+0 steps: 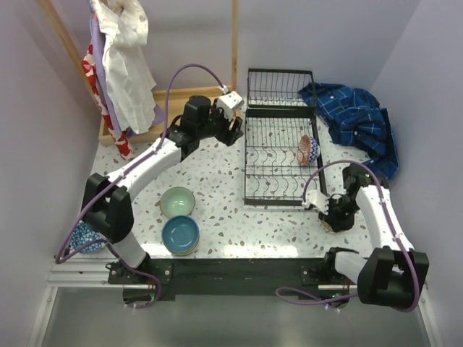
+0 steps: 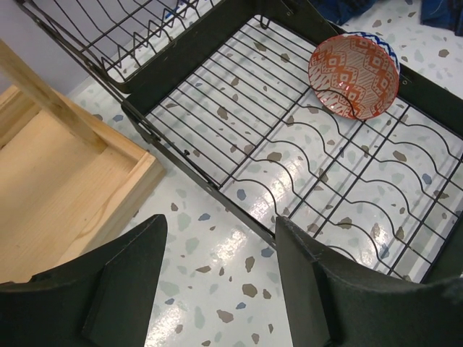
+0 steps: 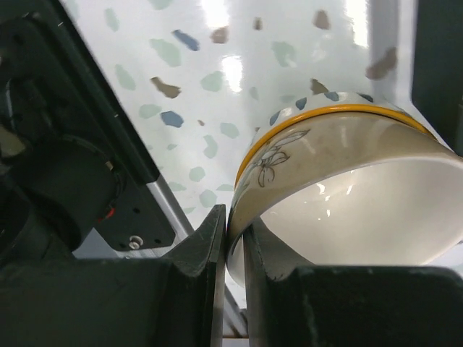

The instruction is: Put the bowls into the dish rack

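The black wire dish rack (image 1: 246,168) lies at centre right, and a red-orange patterned bowl (image 1: 308,150) stands on edge among its right-hand prongs. My left gripper (image 1: 233,130) hovers open by the rack's far left corner. In the left wrist view its fingers (image 2: 217,224) hold nothing, over bare table beside the rack's edge (image 2: 181,163), with the patterned bowl (image 2: 354,74) away across the rack. My right gripper (image 1: 334,217) is shut on the rim of a beige bowl with a yellow band (image 3: 347,195), low over the table right of the rack. A pale green bowl (image 1: 177,202) and a teal blue bowl (image 1: 180,235) sit at front left.
A blue plaid cloth (image 1: 354,119) is heaped right of the rack. A wooden-framed stand (image 1: 181,94) with hanging clothes (image 1: 123,65) fills the back left, its base (image 2: 65,181) close to my left gripper. A blue speckled bowl (image 1: 85,235) peeks out behind the left arm's base.
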Action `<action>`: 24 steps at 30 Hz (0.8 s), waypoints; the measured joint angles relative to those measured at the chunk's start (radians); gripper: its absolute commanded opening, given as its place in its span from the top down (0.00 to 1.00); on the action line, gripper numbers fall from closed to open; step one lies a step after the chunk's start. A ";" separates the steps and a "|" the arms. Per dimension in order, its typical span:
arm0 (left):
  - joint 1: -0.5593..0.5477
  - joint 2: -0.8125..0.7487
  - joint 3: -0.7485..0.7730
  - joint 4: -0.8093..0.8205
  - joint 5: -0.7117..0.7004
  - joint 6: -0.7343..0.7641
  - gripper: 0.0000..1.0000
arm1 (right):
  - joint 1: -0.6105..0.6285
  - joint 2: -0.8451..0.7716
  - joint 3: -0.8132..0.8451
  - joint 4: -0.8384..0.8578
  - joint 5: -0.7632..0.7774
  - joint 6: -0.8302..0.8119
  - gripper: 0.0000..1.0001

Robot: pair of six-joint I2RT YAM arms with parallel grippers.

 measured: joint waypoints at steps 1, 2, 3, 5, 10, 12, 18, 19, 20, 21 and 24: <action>0.004 -0.005 -0.004 0.000 -0.002 0.003 0.34 | 0.011 -0.002 0.000 -0.015 -0.001 -0.026 0.94; 0.006 -0.008 -0.007 0.000 -0.003 0.004 0.33 | 0.024 -0.007 -0.001 -0.032 -0.003 -0.056 0.94; 0.010 -0.011 -0.012 0.000 -0.006 0.006 0.34 | 0.037 -0.012 -0.003 -0.049 -0.004 -0.089 0.94; 0.016 -0.016 -0.018 -0.002 -0.012 0.019 0.33 | 0.063 -0.023 -0.006 -0.081 -0.011 -0.153 0.94; 0.024 -0.025 -0.033 -0.008 -0.027 0.036 0.33 | 0.139 -0.042 -0.010 -0.107 -0.064 -0.294 0.96; 0.025 -0.029 -0.042 -0.011 -0.030 0.045 0.33 | 0.183 -0.048 -0.014 -0.101 -0.086 -0.332 0.96; 0.026 -0.039 -0.046 -0.022 -0.031 0.056 0.33 | 0.319 -0.056 -0.035 -0.047 -0.132 -0.362 0.39; 0.026 -0.040 -0.046 -0.022 -0.030 0.057 0.33 | 0.336 -0.058 -0.040 -0.034 -0.132 -0.368 0.37; 0.026 -0.040 -0.046 -0.022 -0.028 0.060 0.32 | 0.347 -0.061 -0.043 -0.024 -0.131 -0.372 0.35; 0.026 -0.041 -0.047 -0.023 -0.025 0.064 0.32 | 0.352 -0.067 -0.045 -0.021 -0.129 -0.374 0.34; 0.026 -0.045 -0.051 -0.030 -0.001 0.079 0.31 | 0.353 -0.098 -0.044 -0.025 -0.114 -0.374 0.32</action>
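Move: The right hand has the cream bowl's rim, the bowl nested in the orange-rimmed bowl; its middle is about 5 cm ahead and some 3 cm below. The bare table where it goes is about 11 cm left, almost level fore-and-aft, 6 cm down. The rack's near right corner stands roughly 8 cm ahead, 6 cm left, 4 cm down. From the left hand the cream bowl is about 25 cm back, 35 cm right and 18 cm down. Leftward, after easing back a centimetre or so, the right hand slides about 7 cm at nearly constant height along the front of the rack, twisting some 40 degrees counter-clockwise while keeping its pinch on the cream bowl's rim. Near the end the fingers open wide and let go, staying astride the rim. The empty left hand drifts about 2 cm left. ##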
